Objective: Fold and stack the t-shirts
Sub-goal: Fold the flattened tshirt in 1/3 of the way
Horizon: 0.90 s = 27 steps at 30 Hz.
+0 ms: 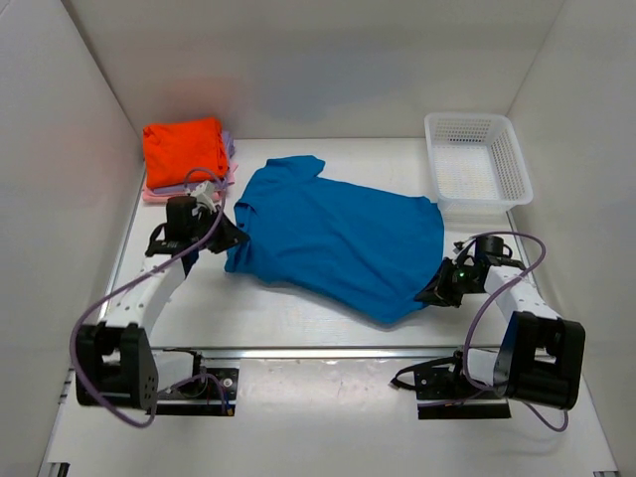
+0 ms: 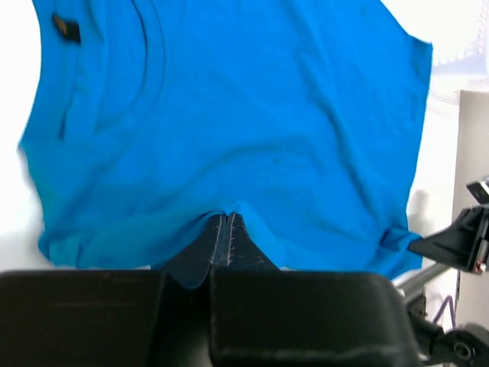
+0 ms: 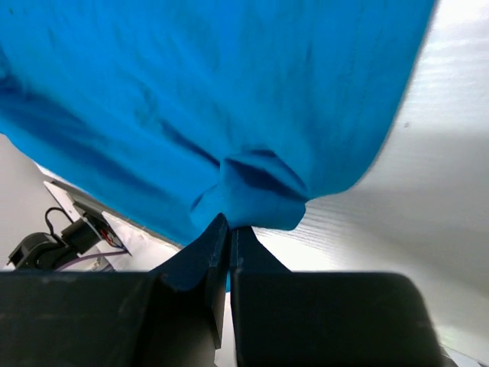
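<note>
A bright blue t-shirt (image 1: 333, 238) lies spread across the middle of the table, collar at the left. My left gripper (image 1: 231, 237) is shut on its left edge near the sleeve; in the left wrist view the jaws (image 2: 227, 218) pinch the blue cloth (image 2: 229, 115). My right gripper (image 1: 434, 293) is shut on the shirt's lower right hem; in the right wrist view the jaws (image 3: 229, 226) clamp a bunched fold of blue cloth (image 3: 229, 99). A folded orange t-shirt (image 1: 182, 147) tops a stack at the back left, with lavender (image 1: 230, 149) and pink (image 1: 159, 195) folded shirts under it.
A white plastic mesh basket (image 1: 475, 164) stands at the back right corner, just beyond the shirt's hem. White walls enclose the table on the left, back and right. The right arm shows at the edge of the left wrist view (image 2: 458, 237).
</note>
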### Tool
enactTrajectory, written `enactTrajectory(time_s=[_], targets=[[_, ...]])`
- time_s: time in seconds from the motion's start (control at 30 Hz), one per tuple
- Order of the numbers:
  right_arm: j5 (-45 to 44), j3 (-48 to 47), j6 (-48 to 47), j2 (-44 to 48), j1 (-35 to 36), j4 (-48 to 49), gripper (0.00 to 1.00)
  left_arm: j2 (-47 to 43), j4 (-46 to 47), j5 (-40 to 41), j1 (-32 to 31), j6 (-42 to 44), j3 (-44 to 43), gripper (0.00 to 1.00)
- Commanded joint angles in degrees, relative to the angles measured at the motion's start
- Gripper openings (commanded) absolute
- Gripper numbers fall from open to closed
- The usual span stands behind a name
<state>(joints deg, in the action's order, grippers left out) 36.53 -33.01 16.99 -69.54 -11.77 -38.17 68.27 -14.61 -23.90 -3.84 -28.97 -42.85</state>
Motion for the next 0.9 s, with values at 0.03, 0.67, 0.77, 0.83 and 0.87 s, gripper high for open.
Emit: enactTrajectory(time_s=[0.03,0.67,0.77,0.83,0.87], targets=[[1.9,-4.6,-2.9,-3.1,-2.1,0.7,0.0,7.6,5.6,-1.0,0.2,1.4,-7.1,0.0],[2.3,-14.2,-7.6,-16.8,-3.9,-1.0,0.12,32.2,6.6,-0.4,0.8,1.7,-27.7,0.34],[-1.5,-16.5,-8.1,-16.2,-4.0,-2.4,0.35,34.9,5.0,0.4,2.4,1.7,-30.5,0.6],[-8.2,-17.3,-8.4,-13.4,-2.9,-2.9,0.46,34.6,5.4,-0.1,3.8,0.9,-29.8,0.61],[-11.2,-18.0,-8.5,-12.9,-3.3,-3.0,0.48,34.4,5.4,-0.4,3.7,0.8,-29.0,0.61]])
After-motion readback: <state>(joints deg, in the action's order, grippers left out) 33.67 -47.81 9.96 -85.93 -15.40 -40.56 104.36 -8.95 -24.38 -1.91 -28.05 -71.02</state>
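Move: Both grippers hold the t-shirt's raised near side. The left one's laying spot on the shirt is some 15 cm ahead, level sideways, about 8 cm below; the orange shirt stack lies roughly 26 cm ahead and 20 cm left of this hand. For the right gripper, the laying spot is about 5 cm ahead, 3 cm right and 3 cm down, with the shirt's far right corner some 25 cm ahead and 8 cm right of this hand. Bring the left gripper about 15 cm forward over the lying blue shirt, sinking slightly and still pinching the near-side cloth, while the right gripper carries its end some 5 cm forward and drifts to the right. Keep both wrists almost unturned, then open both grippers as they arrive to let go of the cloth. ##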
